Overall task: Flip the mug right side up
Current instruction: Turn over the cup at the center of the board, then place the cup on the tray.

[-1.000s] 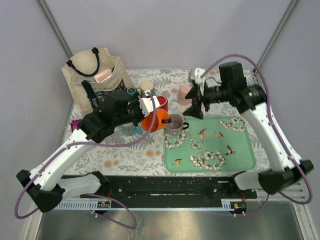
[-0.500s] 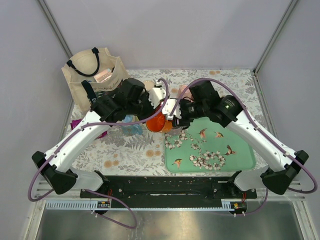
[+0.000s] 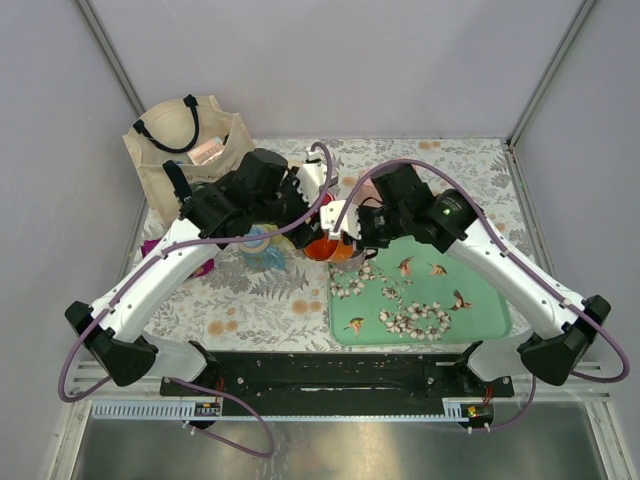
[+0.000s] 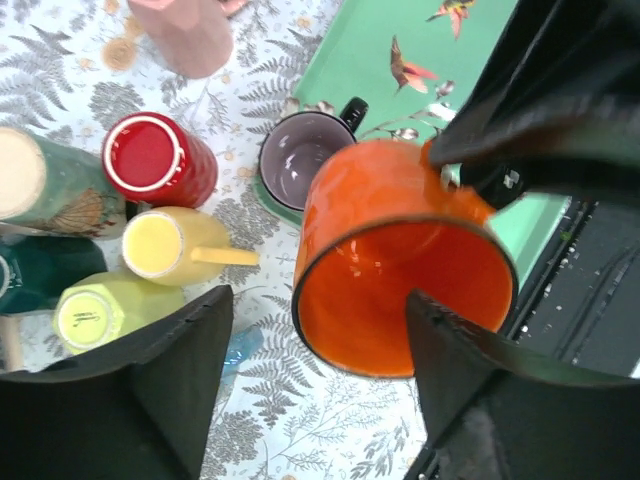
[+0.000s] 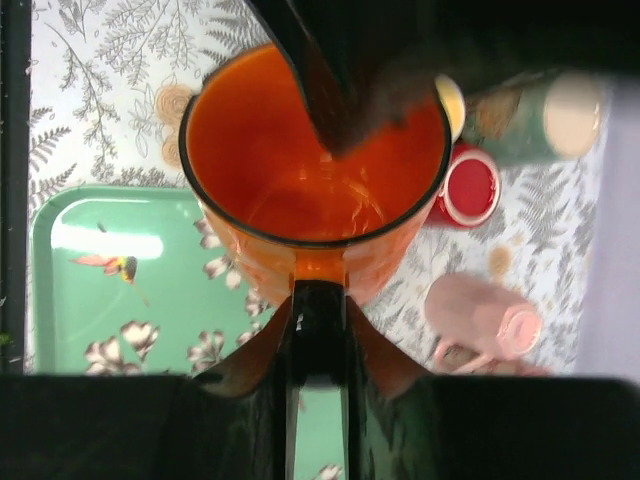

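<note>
The orange mug hangs in the air over the left edge of the green tray. Its open mouth faces both wrist cameras. My right gripper is shut on the mug's orange handle, just below the rim. My left gripper stands open. One of its fingers reaches into the mug's mouth, and the other finger is well off to the side, touching nothing. In the top view both grippers meet at the mug, the left gripper behind it and the right gripper beside it.
A grey mug with a black handle stands upright at the tray's edge under the orange one. Red, yellow, pink and green cups crowd the fern-patterned cloth. A canvas tote bag stands at the back left.
The left arm carried the orange mug to the middle. The right arm swung in and closed on its handle. The left gripper then let go and opened.
</note>
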Action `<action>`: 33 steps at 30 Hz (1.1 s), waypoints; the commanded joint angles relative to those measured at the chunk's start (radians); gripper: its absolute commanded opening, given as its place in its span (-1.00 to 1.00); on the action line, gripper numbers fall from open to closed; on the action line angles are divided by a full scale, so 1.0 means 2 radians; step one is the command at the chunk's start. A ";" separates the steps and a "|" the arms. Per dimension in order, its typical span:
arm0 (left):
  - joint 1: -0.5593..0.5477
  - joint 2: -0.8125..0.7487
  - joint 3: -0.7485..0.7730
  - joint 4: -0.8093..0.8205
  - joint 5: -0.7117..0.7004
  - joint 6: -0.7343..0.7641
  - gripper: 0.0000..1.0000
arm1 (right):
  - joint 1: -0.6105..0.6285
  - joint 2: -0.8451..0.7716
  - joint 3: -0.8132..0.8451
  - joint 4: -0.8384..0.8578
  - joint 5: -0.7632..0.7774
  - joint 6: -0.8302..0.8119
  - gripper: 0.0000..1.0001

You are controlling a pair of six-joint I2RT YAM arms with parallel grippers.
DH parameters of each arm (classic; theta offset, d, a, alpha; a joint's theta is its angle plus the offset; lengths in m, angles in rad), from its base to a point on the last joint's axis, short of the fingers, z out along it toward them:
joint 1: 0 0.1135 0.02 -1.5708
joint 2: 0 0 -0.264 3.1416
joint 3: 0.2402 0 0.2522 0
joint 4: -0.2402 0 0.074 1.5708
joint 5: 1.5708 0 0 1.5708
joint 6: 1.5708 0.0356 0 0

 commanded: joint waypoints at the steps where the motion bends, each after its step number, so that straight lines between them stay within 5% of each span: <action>1: 0.022 -0.015 0.026 0.031 0.028 -0.038 0.54 | -0.060 -0.057 -0.024 0.041 -0.026 0.050 -1.00; 13: 0.057 -0.037 0.000 0.025 0.030 0.021 0.82 | -0.317 -0.113 -0.164 0.037 -0.147 0.025 -1.00; 33: 0.057 -0.031 -0.008 0.013 0.035 0.044 0.80 | -0.363 0.018 -0.252 0.104 -0.174 -0.051 -1.00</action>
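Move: The orange mug is already held by its handle in the right hand, opening up. It goes to a free patch of tray about 8 cm ahead of this hand, 14 cm to its right and 22 cm below. The grey mug stands 6 cm ahead, level sideways; the pink mug 22 cm ahead and 6 cm right; both roughly 19 cm below. From the left hand that patch is some 7 cm ahead, 22 cm right and 24 cm down. The orange mug, still pinched by the handle, is drawn about 19 cm to the right, out from between the left fingers and slightly forward; it then sinks some 16 cm towards the tray beside the grey mug, the right wrist turning about 30 degrees clockwise and tipping down. The left hand, already open, spreads wider and backs a few centimetres left. ##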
